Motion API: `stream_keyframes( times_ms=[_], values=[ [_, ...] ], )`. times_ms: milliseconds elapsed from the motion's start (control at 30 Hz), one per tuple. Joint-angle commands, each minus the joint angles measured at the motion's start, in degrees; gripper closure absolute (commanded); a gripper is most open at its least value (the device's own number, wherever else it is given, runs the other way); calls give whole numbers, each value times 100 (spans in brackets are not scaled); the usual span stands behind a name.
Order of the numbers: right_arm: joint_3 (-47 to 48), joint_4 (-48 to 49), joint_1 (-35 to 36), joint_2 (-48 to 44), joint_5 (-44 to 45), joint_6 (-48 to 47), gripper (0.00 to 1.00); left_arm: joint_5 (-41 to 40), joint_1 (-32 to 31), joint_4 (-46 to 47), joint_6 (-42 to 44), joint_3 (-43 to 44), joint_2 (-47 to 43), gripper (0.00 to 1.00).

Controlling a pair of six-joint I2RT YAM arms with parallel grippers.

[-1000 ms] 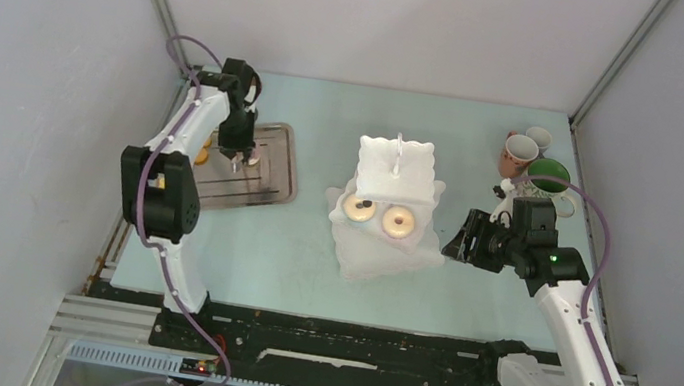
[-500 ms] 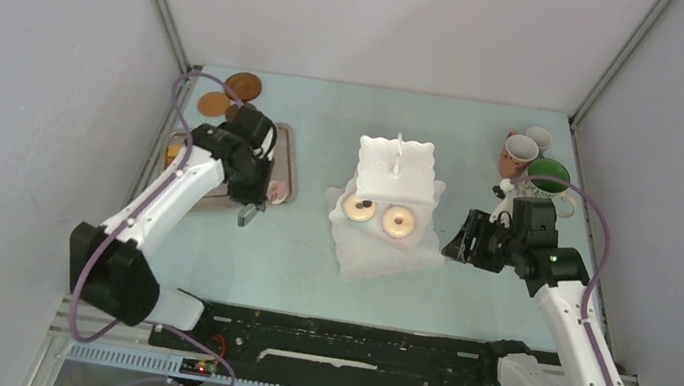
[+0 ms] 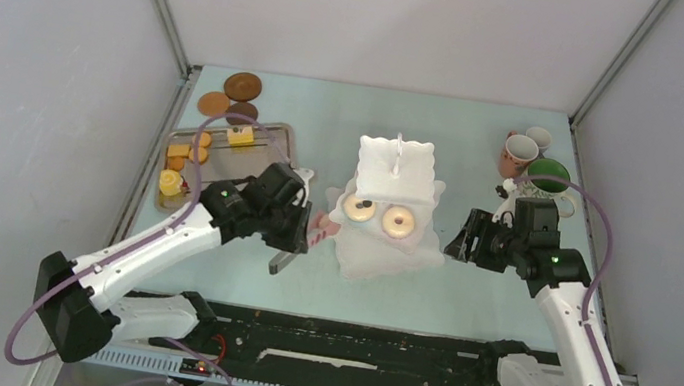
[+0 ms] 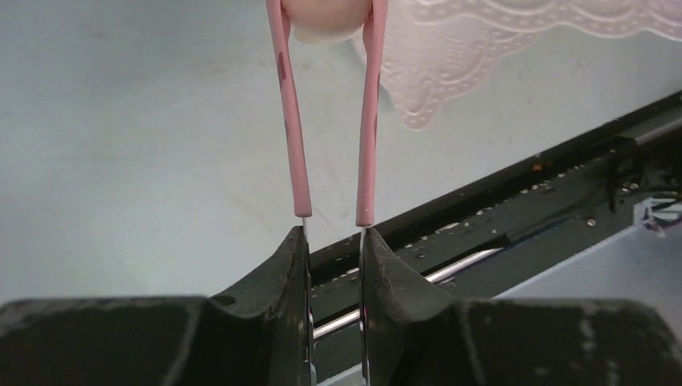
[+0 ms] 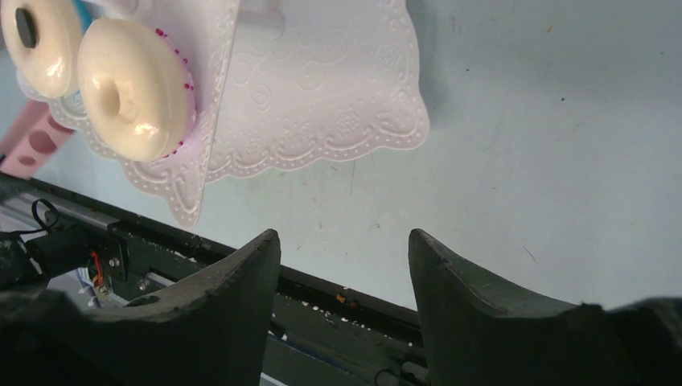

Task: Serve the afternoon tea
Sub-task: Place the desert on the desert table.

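The white three-tier stand (image 3: 393,175) is mid-table, with two small donuts (image 3: 398,221) on its middle tier. My left gripper (image 3: 296,237) is just left of the stand's bottom tier (image 4: 482,56). It is shut on the pink tongs (image 4: 287,121), whose tips pinch a pale round pastry (image 4: 326,20) cut off by the top of the wrist view. My right gripper (image 3: 461,240) hovers open and empty at the stand's right side, with a donut (image 5: 133,88) ahead of it. The pink mug (image 3: 518,154), small pale mug (image 3: 538,138) and green-inside mug (image 3: 548,177) stand at the back right.
The grey metal tray (image 3: 262,157) at the back left holds yellow cakes (image 3: 241,136) and orange biscuits (image 3: 180,152). Three brown coasters (image 3: 243,86) lie behind it. The black front rail (image 3: 347,340) runs along the near edge.
The left arm has swung from the tray across to the stand's left side, carrying the tongs with it. The right arm has stayed in place and its jaws have widened slightly.
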Motion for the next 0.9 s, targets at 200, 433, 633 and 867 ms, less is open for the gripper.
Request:
stream_keyframes(
  times_ms=[200,433,633,867],
  values=[
    [219,30,-186,19,451,-78,17,-54,-1234,1825,-843,-267,375,78],
    [217,10,-203,68,595,-53,0,-158,-1737,2222,-771,-409,841,79],
    [219,-17,-194,134,644,-30,0,-244,-2019,2779,-601,-496,1144,80],
    [210,-62,-85,231,683,-16,0,-880,-2371,3272,-673,-777,1244,81]
  ],
)
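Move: The front part of the dessert table's bottom tier, where the held cream dessert is headed, lies about 22 cm to the left hand's right, 3 cm ahead and 12 cm below. On the middle tier, the dark-spotted donut sits some 13 cm right and 9 cm ahead, and the plain donut about 23 cm right and 8 cm ahead, both roughly 5 cm below. From the right hand, that bottom-tier spot is about 13 cm left, level fore-and-aft, and 12 cm below. Carrying the cream dessert in the still-gripped pink tongs, the left hand sweeps about 12 cm right past the front of the dessert table, easing a little back, then sinks some 5 cm and turns roughly 15 degrees clockwise, so the tong tips reach in under the middle tier, over the bottom one. The right hand shifts 2 cm right and opens its fingers wide, holding nothing. ##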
